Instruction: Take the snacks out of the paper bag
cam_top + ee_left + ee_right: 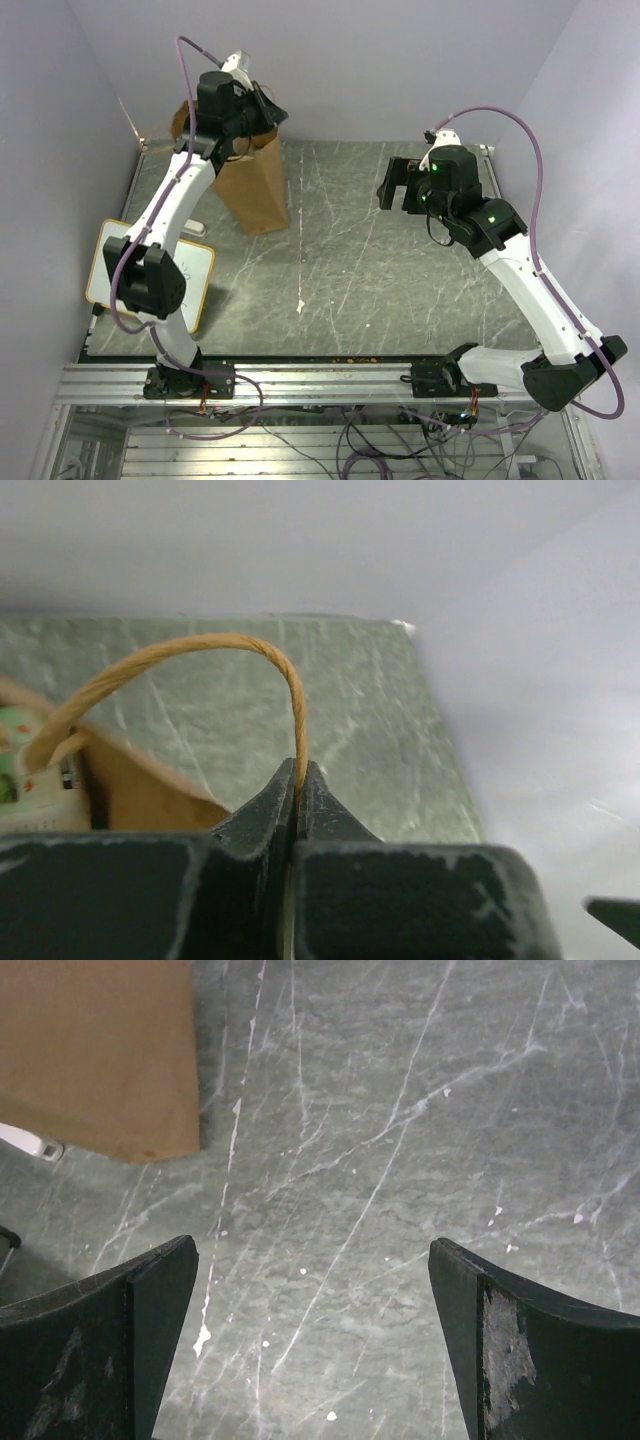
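The brown paper bag (256, 185) stands upright at the back left of the table. My left gripper (262, 108) hovers over the bag's mouth and is shut on its twisted string handle (200, 645), which arches up out of the closed tips (300, 775). Inside the bag's opening (140, 792), a green-white snack packet (20, 770) with red marks shows at the left edge of the left wrist view. My right gripper (400, 185) hangs open over the marble right of the bag with nothing between its fingers (312, 1248). The bag's side (100, 1050) fills the top left of the right wrist view.
A small whiteboard (195, 275) with an orange rim lies at the left, partly under my left arm. Lilac walls close in the table on the left, back and right. Grey marble tabletop (350, 270) stretches between bag and right arm.
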### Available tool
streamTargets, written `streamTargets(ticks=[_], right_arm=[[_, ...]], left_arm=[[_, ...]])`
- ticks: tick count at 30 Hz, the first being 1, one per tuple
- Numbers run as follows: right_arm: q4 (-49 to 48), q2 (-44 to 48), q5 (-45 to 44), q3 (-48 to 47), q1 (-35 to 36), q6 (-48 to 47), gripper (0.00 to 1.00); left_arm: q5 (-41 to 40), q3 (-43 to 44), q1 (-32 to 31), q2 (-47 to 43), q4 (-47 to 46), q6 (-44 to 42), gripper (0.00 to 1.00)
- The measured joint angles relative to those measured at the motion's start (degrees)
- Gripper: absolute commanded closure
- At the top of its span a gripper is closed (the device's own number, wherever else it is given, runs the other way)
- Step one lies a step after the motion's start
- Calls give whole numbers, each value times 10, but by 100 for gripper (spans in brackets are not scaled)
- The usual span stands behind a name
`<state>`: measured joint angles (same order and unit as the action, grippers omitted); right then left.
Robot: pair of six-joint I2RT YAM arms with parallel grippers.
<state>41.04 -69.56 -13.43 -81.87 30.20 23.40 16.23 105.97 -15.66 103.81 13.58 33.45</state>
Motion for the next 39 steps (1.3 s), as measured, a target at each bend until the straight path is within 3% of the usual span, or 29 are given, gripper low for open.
streamTargets(ticks=[12,23,24,28,31,34,39], right_arm=[[43,13,16,4,0,71,0],[104,86,28,27,0,170,1],[108,89,28,27,0,176,1],[120,92,27,21,0,190,1],[130,90,25,9,0,192,1],[138,86,21,-16,0,189,1],[139,83,12,-58,0,169,0]], left_arm=[[7,-174,-155,-150,28,64,93],[-44,-186,-342,-185,60,102,93],[-47,-186,-356,-185,62,104,90],[-54,-171,-393,-181,80,105,56],[-61,-143,-394,-180,104,94,39],[-72,-93,-386,-180,143,70,8],[-56,-2,-311,-182,198,40,1]])
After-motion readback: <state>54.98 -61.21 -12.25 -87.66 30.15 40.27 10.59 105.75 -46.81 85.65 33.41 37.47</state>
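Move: In the left hand's shut fingers is the paper bag's rope handle; the bag's middle hangs some 4 cm back, 10 cm to the left and 18 cm below. The open table at the front middle, where the bag goes, lies about 29 cm back, 13 cm right and 34 cm down; the whiteboard is roughly 26 cm back and 31 cm left. From the right hand that open spot is about 10 cm back, 10 cm left and 31 cm down. Pulling the paper bag by its handle, the left hand travels about 30 cm back and nearly 20 cm to the right at almost level height, turning some 30 degrees clockwise towards the front middle of the table. There its fingers open wide and let go, and it rises and drifts forward-left. The right hand, open and empty, backs off about 6 cm, rolls its left side up, then rises a little. ##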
